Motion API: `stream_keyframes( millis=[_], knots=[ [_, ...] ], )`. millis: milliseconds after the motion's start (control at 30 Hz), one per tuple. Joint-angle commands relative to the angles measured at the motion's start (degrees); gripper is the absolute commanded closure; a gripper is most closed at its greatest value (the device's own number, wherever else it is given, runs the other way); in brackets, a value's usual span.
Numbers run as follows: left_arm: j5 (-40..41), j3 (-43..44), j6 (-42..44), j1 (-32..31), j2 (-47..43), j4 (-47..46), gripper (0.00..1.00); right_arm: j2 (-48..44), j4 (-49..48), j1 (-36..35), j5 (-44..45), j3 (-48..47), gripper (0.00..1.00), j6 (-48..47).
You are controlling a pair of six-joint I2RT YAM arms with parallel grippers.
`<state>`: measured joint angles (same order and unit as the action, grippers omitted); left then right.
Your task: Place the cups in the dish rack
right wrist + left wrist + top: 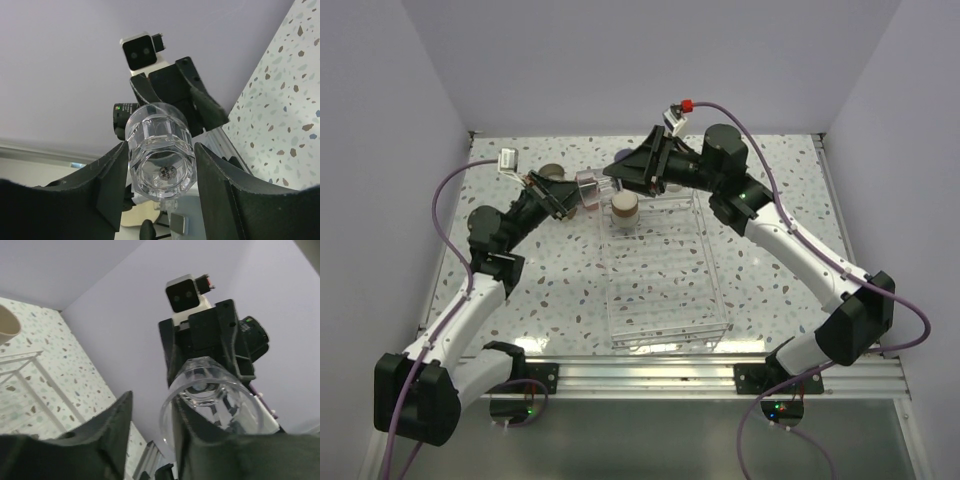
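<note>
A clear cup [590, 187] hangs in the air between my two arms, just beyond the far left corner of the dish rack [705, 250]. In the right wrist view my right gripper [160, 147] is shut on its faceted base end [161, 172], one finger against each side. My left gripper [152, 400] stands open at the cup's mouth [220, 385]. One of its fingers [192, 425] lies inside the rim; the other finger [112, 425] is apart from the wall. A cup with a cream top [624, 206] stands in the rack's far left corner.
A brown-grey cup [552, 172] sits on the speckled table behind the left gripper [570, 197]. Another dark cup [623, 157] shows behind the right gripper [612, 180]. Purple walls close in the back and both sides. A metal rail runs along the near edge.
</note>
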<state>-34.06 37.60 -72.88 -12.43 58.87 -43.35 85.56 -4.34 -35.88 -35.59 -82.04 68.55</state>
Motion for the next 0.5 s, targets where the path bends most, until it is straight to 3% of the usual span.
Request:
stream_keyframes(
  millis=[0,167,267,467],
  knots=[
    [1.8,1.6,4.6,0.0,0.4,7.0,0.53,-1.7,-1.9,-0.5,-1.5,-1.0,1.0,-1.1],
    [3.0,4.2,8.9,0.1,-0.4,16.3,0.22,-2.1,1.1,-0.5,-0.9,-2.3,1.0,-3.8],
    [3.9,6.2,12.8,0.3,-1.1,22.8,0.15,-2.2,3.4,-0.5,-0.9,-3.6,1.0,-5.1],
    [9.7,10.6,20.8,1.3,-3.8,37.3,0.11,-2.6,12.8,0.8,1.1,-7.5,1.0,-11.1]
  ],
)
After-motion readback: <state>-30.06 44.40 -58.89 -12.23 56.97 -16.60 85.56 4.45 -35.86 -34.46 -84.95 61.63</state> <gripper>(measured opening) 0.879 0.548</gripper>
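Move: The clear cup hangs between the hands: its middle is some 4 cm to the right of the left hand and 3 cm above it, and about 4 cm left and 1 cm ahead of the right hand, which holds its base end. A cup already in the rack lies roughly 9 cm ahead of the right hand and 30 cm below. From the left hand, the red cup is about 18 cm ahead, 3 cm left and 32 cm down; the nearer metal cup is 13 cm ahead, 10 cm left and equally low. The clear cup's rim is given free by the left fingers, which go on spreading from about a third open to nearly wide as that hand drops about 3.5 cm and eases 2 cm forward, rolling some 15 degrees and edging left last. The right hand keeps its grip near the base, sinking about 1 cm and tipping its fingers slightly down. ##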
